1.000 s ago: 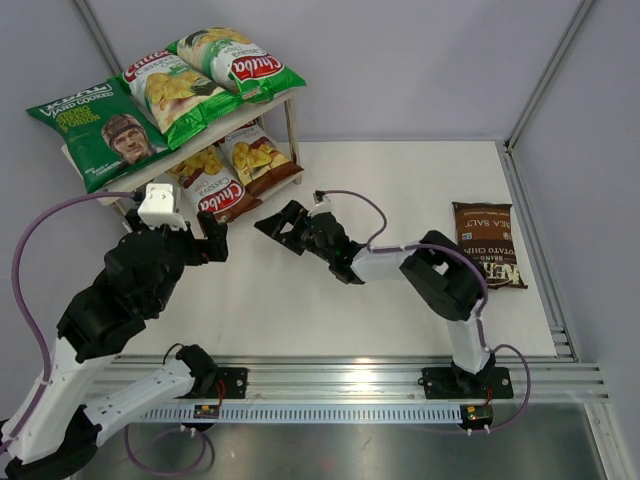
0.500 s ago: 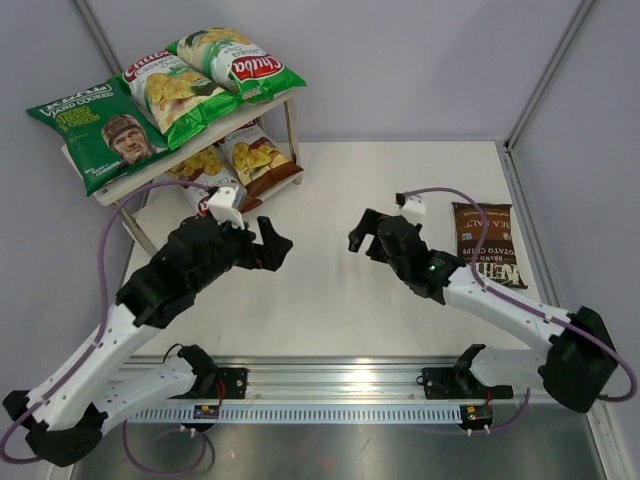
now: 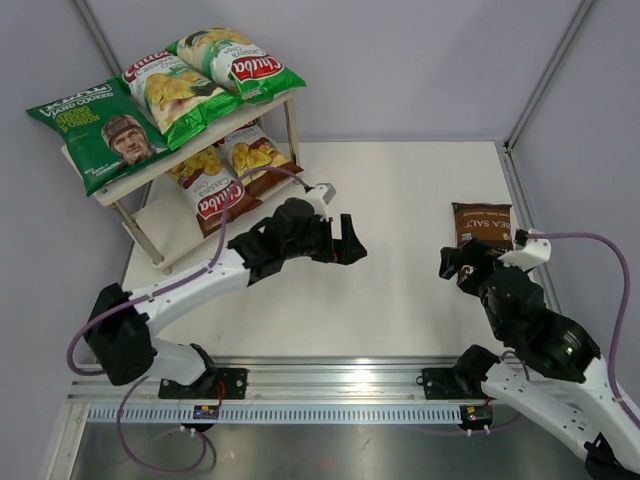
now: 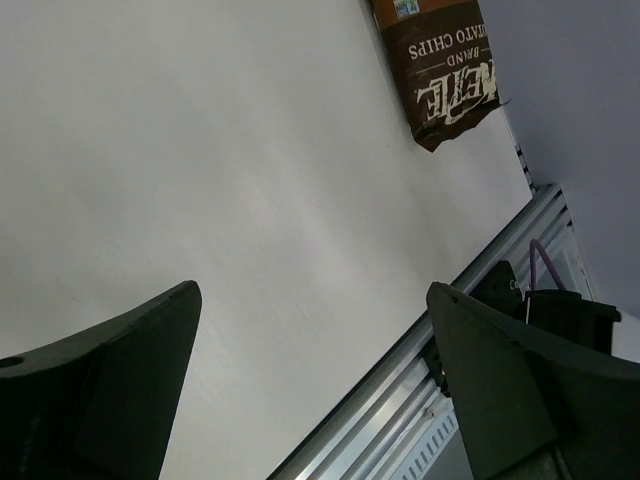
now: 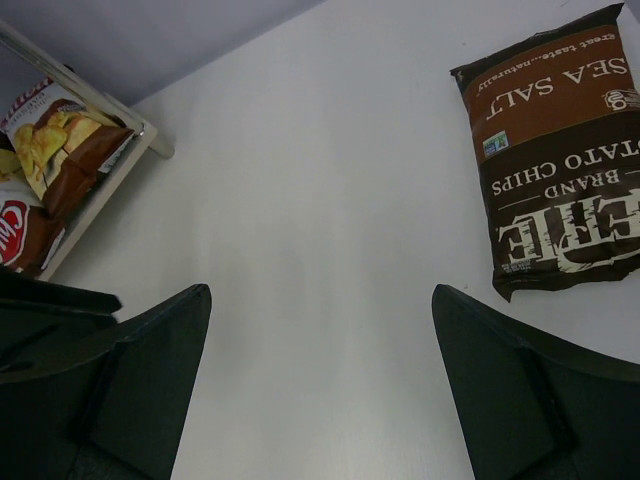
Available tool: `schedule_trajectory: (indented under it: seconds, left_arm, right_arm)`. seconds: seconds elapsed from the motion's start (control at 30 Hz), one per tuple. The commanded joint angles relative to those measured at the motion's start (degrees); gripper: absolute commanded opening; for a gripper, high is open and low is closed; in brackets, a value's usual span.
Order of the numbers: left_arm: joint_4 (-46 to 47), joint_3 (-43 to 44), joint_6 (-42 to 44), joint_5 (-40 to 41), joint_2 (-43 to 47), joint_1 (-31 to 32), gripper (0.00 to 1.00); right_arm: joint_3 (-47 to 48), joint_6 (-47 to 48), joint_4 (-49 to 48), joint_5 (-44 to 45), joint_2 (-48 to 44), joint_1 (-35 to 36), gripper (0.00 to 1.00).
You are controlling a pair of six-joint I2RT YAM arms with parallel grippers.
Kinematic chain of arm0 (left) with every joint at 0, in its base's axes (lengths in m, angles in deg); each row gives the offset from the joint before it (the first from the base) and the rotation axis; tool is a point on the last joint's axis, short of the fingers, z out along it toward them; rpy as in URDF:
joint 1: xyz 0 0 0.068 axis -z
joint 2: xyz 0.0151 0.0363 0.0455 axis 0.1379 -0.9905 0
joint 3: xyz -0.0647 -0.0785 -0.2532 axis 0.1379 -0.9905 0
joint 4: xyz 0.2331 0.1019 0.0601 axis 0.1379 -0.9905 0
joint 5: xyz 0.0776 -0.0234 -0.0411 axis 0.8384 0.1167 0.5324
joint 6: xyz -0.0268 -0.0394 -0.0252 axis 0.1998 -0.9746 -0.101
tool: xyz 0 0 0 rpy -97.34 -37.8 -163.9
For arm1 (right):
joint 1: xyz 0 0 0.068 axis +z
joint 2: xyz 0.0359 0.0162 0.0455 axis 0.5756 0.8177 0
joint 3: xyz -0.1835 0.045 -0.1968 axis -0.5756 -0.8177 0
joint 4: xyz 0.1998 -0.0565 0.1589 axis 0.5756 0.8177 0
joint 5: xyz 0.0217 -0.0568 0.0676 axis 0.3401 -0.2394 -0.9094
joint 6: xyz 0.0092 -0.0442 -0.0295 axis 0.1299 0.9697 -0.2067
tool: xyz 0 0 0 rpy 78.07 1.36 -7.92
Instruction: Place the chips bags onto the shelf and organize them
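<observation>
The shelf [image 3: 165,228] stands at the back left. Its top board carries a dark green bag [image 3: 105,135] and two green-white Chuba bags [image 3: 175,90] [image 3: 235,62]. Two brown Chuba bags [image 3: 210,185] [image 3: 258,155] lie on the lower board. The dark brown Kettle bag [image 3: 483,225] lies flat on the table at the right, its near end hidden by my right arm. My left gripper [image 3: 345,245] hangs open over mid-table, empty. My right gripper [image 3: 460,265] is open and empty, just left of the Kettle bag [image 5: 560,160]. The left wrist view shows the Kettle bag [image 4: 440,75] far ahead.
An aluminium rail [image 3: 340,375] runs along the table's near edge and shows in the left wrist view too, as rail [image 4: 480,290]. Grey walls with metal posts close the back and sides. In the right wrist view, a shelf leg [image 5: 90,95] and the brown bags [image 5: 60,140] sit at top left.
My left arm swung from beside the shelf out to mid-table. My right arm swept from the middle to the right, ending by the Kettle bag. Both grippers stayed open.
</observation>
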Motion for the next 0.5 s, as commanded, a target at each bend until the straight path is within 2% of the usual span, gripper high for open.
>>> schedule_trajectory:
  seconds: [0.0, 0.33, 0.47]
  left_arm:
    - [7.9, 8.1, -3.2, -2.4, -8.2, 3.0, 0.99]
    - [10.6, 27.0, -9.0, -9.7, -35.0, 7.7, 0.99]
    - [15.3, 33.9, -13.6, -12.6, -42.9, 8.1, 0.99]
  right_arm:
    - [4.1, -2.0, 8.1, 3.7, -3.8, -0.1, 1.0]
    - [3.7, 0.3, 5.9, -5.2, -13.2, -0.1, 0.99]
    - [3.1, -0.7, 6.2, -7.9, -16.3, -0.1, 1.0]
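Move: The brown sea-salt chips bag lies about 37 cm to the left hand's right, some 12 cm ahead and 19 cm below. From that hand, the nearer cassava bag on the lower shelf is roughly 31 cm left and 21 cm ahead, the other about 20 cm left and 30 cm ahead. From the right hand, the sea-salt bag sits some 18 cm ahead, 12 cm right and 25 cm below. The open left hand sweeps about 18 cm right, sinking, towards the sea-salt bag; the right backs away, rising. ##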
